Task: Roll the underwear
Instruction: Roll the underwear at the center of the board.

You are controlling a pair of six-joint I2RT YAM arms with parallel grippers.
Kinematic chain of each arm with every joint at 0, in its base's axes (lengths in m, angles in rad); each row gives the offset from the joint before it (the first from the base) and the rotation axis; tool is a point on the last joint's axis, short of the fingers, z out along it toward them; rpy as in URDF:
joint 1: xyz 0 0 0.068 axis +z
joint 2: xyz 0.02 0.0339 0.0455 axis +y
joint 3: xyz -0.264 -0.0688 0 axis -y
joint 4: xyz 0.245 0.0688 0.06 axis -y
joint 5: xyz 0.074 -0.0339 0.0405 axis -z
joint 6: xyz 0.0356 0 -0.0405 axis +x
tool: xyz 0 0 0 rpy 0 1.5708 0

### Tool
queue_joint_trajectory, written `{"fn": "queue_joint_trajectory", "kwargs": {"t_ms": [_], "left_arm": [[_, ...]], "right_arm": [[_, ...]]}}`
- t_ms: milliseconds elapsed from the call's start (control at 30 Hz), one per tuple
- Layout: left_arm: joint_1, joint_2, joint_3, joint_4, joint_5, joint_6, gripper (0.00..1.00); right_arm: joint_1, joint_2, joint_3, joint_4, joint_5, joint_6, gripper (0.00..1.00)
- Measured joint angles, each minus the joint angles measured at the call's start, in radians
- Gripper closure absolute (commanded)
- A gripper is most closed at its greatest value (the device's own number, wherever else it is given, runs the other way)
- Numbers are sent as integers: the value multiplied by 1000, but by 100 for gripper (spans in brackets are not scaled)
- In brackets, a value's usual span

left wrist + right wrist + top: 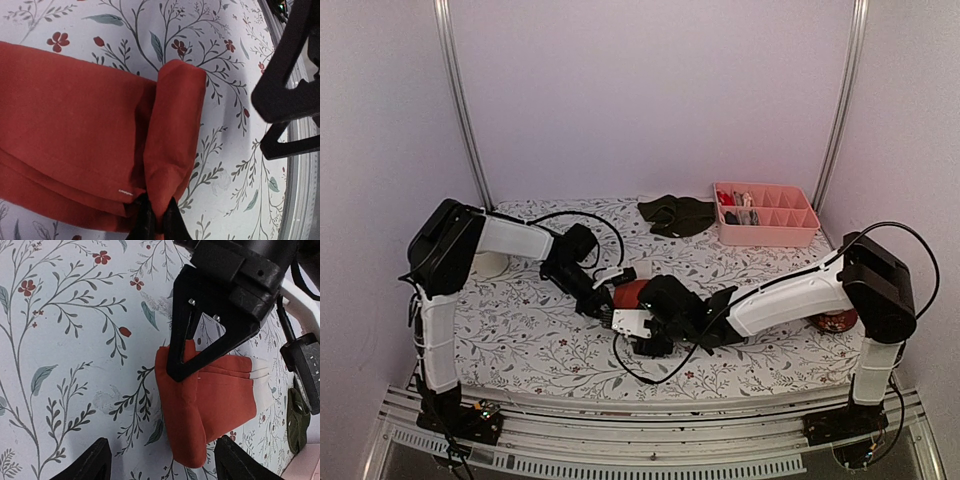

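Mid-table lies the rust-red underwear (631, 292), folded flat, with one end turned over into a thick roll (175, 125). My left gripper (159, 220) is shut on the near end of that roll, pinching the cloth between its black fingertips. My right gripper (165, 467) hovers open just above the roll's other end (187, 440), its two fingers (95, 462) standing wide on either side without touching the cloth. In the top view the right gripper (642, 330) sits just in front of the red cloth. A dark olive underwear (677, 215) lies bunched at the back of the table.
A pink divided tray (800, 235) with small items stands at the back right, next to the olive garment. A reddish round object (837, 322) shows beside the right arm's base, and a whitish object (490, 265) behind the left arm. The tablecloth is floral.
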Motion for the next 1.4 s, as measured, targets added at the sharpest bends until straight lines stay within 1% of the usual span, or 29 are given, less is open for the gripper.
{"fn": "queue_joint_trajectory", "kwargs": {"t_ms": [233, 367, 467, 567, 667, 700, 867, 933, 967, 1033, 1100, 1133, 1167, 1300, 1333, 1367, 1400], "left_arm": [[12, 31, 33, -36, 39, -12, 100], [13, 35, 40, -43, 43, -15, 100], [13, 38, 43, -48, 43, -17, 100], [13, 39, 45, -50, 44, -18, 100], [13, 39, 45, -51, 43, -18, 100], [13, 39, 45, -51, 43, -18, 100], [13, 39, 45, -51, 43, -17, 100], [13, 39, 45, -51, 42, -17, 98], [13, 39, 45, -50, 42, -17, 96], [13, 39, 45, -50, 39, -16, 80], [13, 39, 44, -48, 35, -13, 70], [13, 37, 41, -48, 36, -12, 63], [13, 31, 34, -45, 37, -12, 56], [13, -39, -20, -19, -4, -5, 18], [15, -64, -37, -12, -23, -6, 11], [20, -93, -56, 5, -50, -8, 4], [26, -122, -74, 19, -66, -9, 2]], "right_arm": [[0, 82, 13, 46, 64, -101, 36], [0, 127, 45, 71, 101, -138, 42], [0, 151, 61, 90, 123, -156, 55], [0, 172, 68, 112, 143, -169, 69], [0, 188, 72, 118, 158, -176, 79], [0, 191, 74, 119, 159, -176, 85], [-10, 206, 92, 102, 156, -164, 95], [-14, 206, 95, 96, 148, -153, 96], [-16, 206, 97, 94, 146, -148, 97], [-20, 206, 105, 80, 134, -135, 97], [-26, 206, 112, 68, 118, -122, 97], [-30, 206, 118, 57, 105, -111, 97], [-35, 206, 126, 45, 89, -101, 97], [-62, 206, 150, 5, 20, -52, 97], [-68, 206, 155, -6, 2, -41, 96], [-73, 201, 156, -20, -32, -31, 96], [-74, 200, 158, -26, -41, -27, 96]]}}
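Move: My right hand hangs open near the rolled near edge of the underwear; the roll's middle lies about 4 cm ahead, 2 cm to its left and 5 cm below. My left fingers already pinch that roll near its left end, roughly 4 cm ahead, 5 cm left and 4 cm below my right hand. The white waistband lies some 12 cm beyond the roll, straight ahead of it. From my left hand, the roll's middle is about 3 cm to the right. While my left hand keeps its pinch to hold the roll steady, I bring my right hand down and forward, about 4 cm each way, and shut its fingers on the roll to the right of the left ones. Only once that grip is made do I open my left fingers wide, let go of the left end and lift about 2 cm up and to the left. ##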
